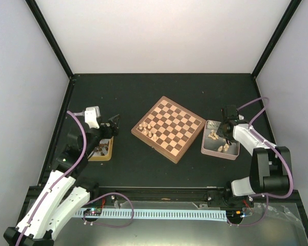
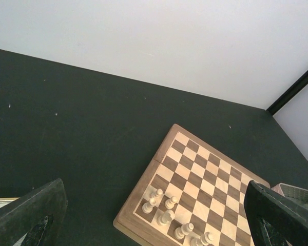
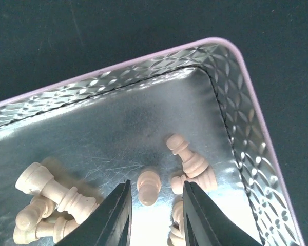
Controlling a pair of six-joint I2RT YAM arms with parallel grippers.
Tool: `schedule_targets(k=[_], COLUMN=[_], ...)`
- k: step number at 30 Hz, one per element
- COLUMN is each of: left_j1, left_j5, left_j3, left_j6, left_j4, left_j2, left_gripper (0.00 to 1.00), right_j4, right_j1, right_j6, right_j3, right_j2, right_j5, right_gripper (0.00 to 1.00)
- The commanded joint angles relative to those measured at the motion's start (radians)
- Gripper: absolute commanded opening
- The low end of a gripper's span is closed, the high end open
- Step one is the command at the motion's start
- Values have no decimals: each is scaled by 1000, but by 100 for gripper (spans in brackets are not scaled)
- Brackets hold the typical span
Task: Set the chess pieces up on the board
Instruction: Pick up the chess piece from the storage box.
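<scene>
The board (image 1: pixel 169 128) lies at mid-table, turned diagonally, with several pale chess pieces (image 1: pixel 146 129) standing along its left corner; the left wrist view shows the board (image 2: pixel 205 174) and these pieces (image 2: pixel 169 205) too. My right gripper (image 1: pixel 227 134) hangs low in the grey tray (image 3: pixel 143 66). Its fingers (image 3: pixel 118 215) are apart on either side of a pale pawn (image 3: pixel 149 187), with a gap on both sides. More pale pieces (image 3: pixel 192 161) lie loose around it. My left gripper (image 2: pixel 154 183) is wide open and holds nothing, left of the board.
A yellow-wood tray (image 1: pixel 102 154) with small pieces sits under my left arm. The grey tray (image 1: pixel 210 123) is just right of the board. A white cable rail (image 1: pixel 159 212) runs along the near edge. Black frame posts stand at the back corners.
</scene>
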Motion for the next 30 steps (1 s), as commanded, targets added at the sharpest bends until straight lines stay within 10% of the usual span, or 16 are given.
schedule_targets(k=[1,30], left_j1=[7,6], left_j5=[15,30], left_j3=[12,3], left_j6=[-7,-10], left_j4=[30,35], left_j2=[7,4], left_gripper=[96,96], right_j4=[51,-29], right_j1=[-13,38], right_j6=[-18,-30], right_j3=[-18,34], right_j2=[23,-55], right_j5=[-37,-95], right_gripper=[28,5])
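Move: The upright chess piece in the storage box stands almost straight beneath the right hand, about 4 cm below its finger pads. A lying pawn is some 3 cm to the piece's right and level with it; a second lying piece is about 3 cm right and 2 cm nearer the base. The heap of lying pieces is around 6 cm left and 2 cm farther out. From the left hand, the upright piece lies roughly 47 cm right, nearly level and 25 cm down. The right fingers pinch the upright piece by its head from both sides, grip effort rising once they are nearly shut. To get there, the hand sinks about 2.5 cm straight down while narrowing its already small opening and tipping a few degrees further downward. With the piece gripped, it then rises about 2 cm, drifting slightly left as it starts away. ##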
